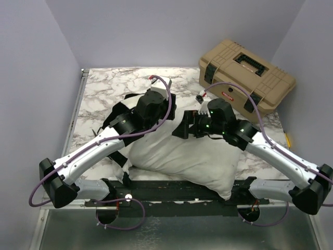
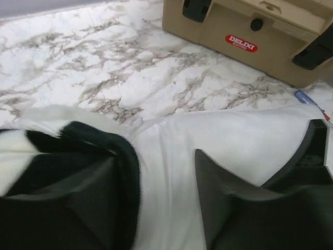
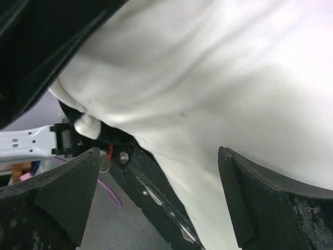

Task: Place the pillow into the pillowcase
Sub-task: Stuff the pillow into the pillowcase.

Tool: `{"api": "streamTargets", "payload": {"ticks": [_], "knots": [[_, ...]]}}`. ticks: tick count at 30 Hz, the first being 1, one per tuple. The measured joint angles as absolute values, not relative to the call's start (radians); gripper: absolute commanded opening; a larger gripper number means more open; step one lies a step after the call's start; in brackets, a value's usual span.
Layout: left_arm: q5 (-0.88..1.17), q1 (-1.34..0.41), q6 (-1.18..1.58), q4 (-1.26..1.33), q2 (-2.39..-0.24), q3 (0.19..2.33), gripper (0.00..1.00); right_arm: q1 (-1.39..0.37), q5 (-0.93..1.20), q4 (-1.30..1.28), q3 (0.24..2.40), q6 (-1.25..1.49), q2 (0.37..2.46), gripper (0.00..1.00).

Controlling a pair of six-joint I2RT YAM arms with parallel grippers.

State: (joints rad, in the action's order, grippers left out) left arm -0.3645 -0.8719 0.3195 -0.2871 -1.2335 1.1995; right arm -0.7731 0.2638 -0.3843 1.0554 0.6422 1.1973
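The white pillow lies across the near middle of the table, one corner hanging over the front rail. The checked pillowcase is bunched at its left end, mostly under my left arm. My left gripper sits over that end. In the left wrist view it is open, with pillow cloth between the jaws and the pillowcase's black hem lying against the left finger. My right gripper is moving above the pillow. Its jaws stand wide open, holding nothing.
A tan toolbox stands at the back right on the marble table, close beyond the pillow in the left wrist view. A small blue pen-like item lies beside it. The black base rail runs along the near edge.
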Motion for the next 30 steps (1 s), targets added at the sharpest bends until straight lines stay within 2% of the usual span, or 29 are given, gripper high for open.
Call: {"api": "streamTargets", "payload": {"ticks": [2, 7, 8, 9, 15, 19, 27, 30], "knots": [[-0.362, -0.872, 0.302, -0.364, -1.264, 1.262, 0.78, -0.773, 0.216, -0.45, 1.056, 0.626, 1.146, 1.0], [-0.391, -0.871, 0.308, -0.593, -1.267, 1.405, 0.86, -0.773, 0.184, -0.56, 1.042, 0.607, 1.077, 1.0], [-0.403, -0.871, 0.317, -0.64, -1.262, 1.436, 0.97, -0.773, 0.196, -0.569, 1.031, 0.607, 1.072, 1.0], [-0.42, -0.871, 0.326, -0.687, -1.253, 1.464, 0.99, -0.773, 0.204, -0.574, 1.023, 0.608, 1.071, 1.0], [-0.516, -0.872, 0.441, -1.007, -1.185, 1.637, 0.99, -0.773, 0.296, -0.558, 1.011, 0.608, 1.118, 1.0], [-0.534, -0.873, 0.525, -1.185, -1.134, 1.662, 0.99, -0.784, 0.349, -0.519, 1.016, 0.608, 1.192, 1.0], [-0.516, -0.873, 0.734, -1.355, -0.953, 1.516, 0.98, -0.851, 0.411, -0.423, 1.051, 0.612, 1.303, 0.98], [-0.486, -0.873, 0.839, -1.367, -0.827, 1.372, 0.94, -0.902, 0.415, -0.382, 1.089, 0.612, 1.362, 0.96]]}}
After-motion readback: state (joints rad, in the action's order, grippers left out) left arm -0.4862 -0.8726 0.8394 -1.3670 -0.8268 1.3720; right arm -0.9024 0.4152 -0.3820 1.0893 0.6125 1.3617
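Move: The pillowcase's near black-and-white corner lies about 17 cm left of the left hand, 22 cm back and 27 cm below; from the right hand it is roughly 28 cm left, 14 cm back and 21 cm down. The bunched body of the pillowcase is some 22 cm left of the left hand, about level fore and aft and 24 cm lower. The pillow's middle sits about 9 cm right of the left hand, 10 cm back and 22 cm below. The left hand spreads its already parting fingers wide and leaves the pillowcase's upper rim, swinging some 18 cm left and 15 cm back in an arc that first rises about 6 cm and then sinks again, its fingers tipping down and turning counter-clockwise until they hang over the pillowcase's near corner. The right hand, still wide open above the pillow, first eases right and back, then reverses left towards that corner while sinking, ending about 5 cm farther left, 5 cm back and 4 cm lower, turned some 15 degrees counter-clockwise. ##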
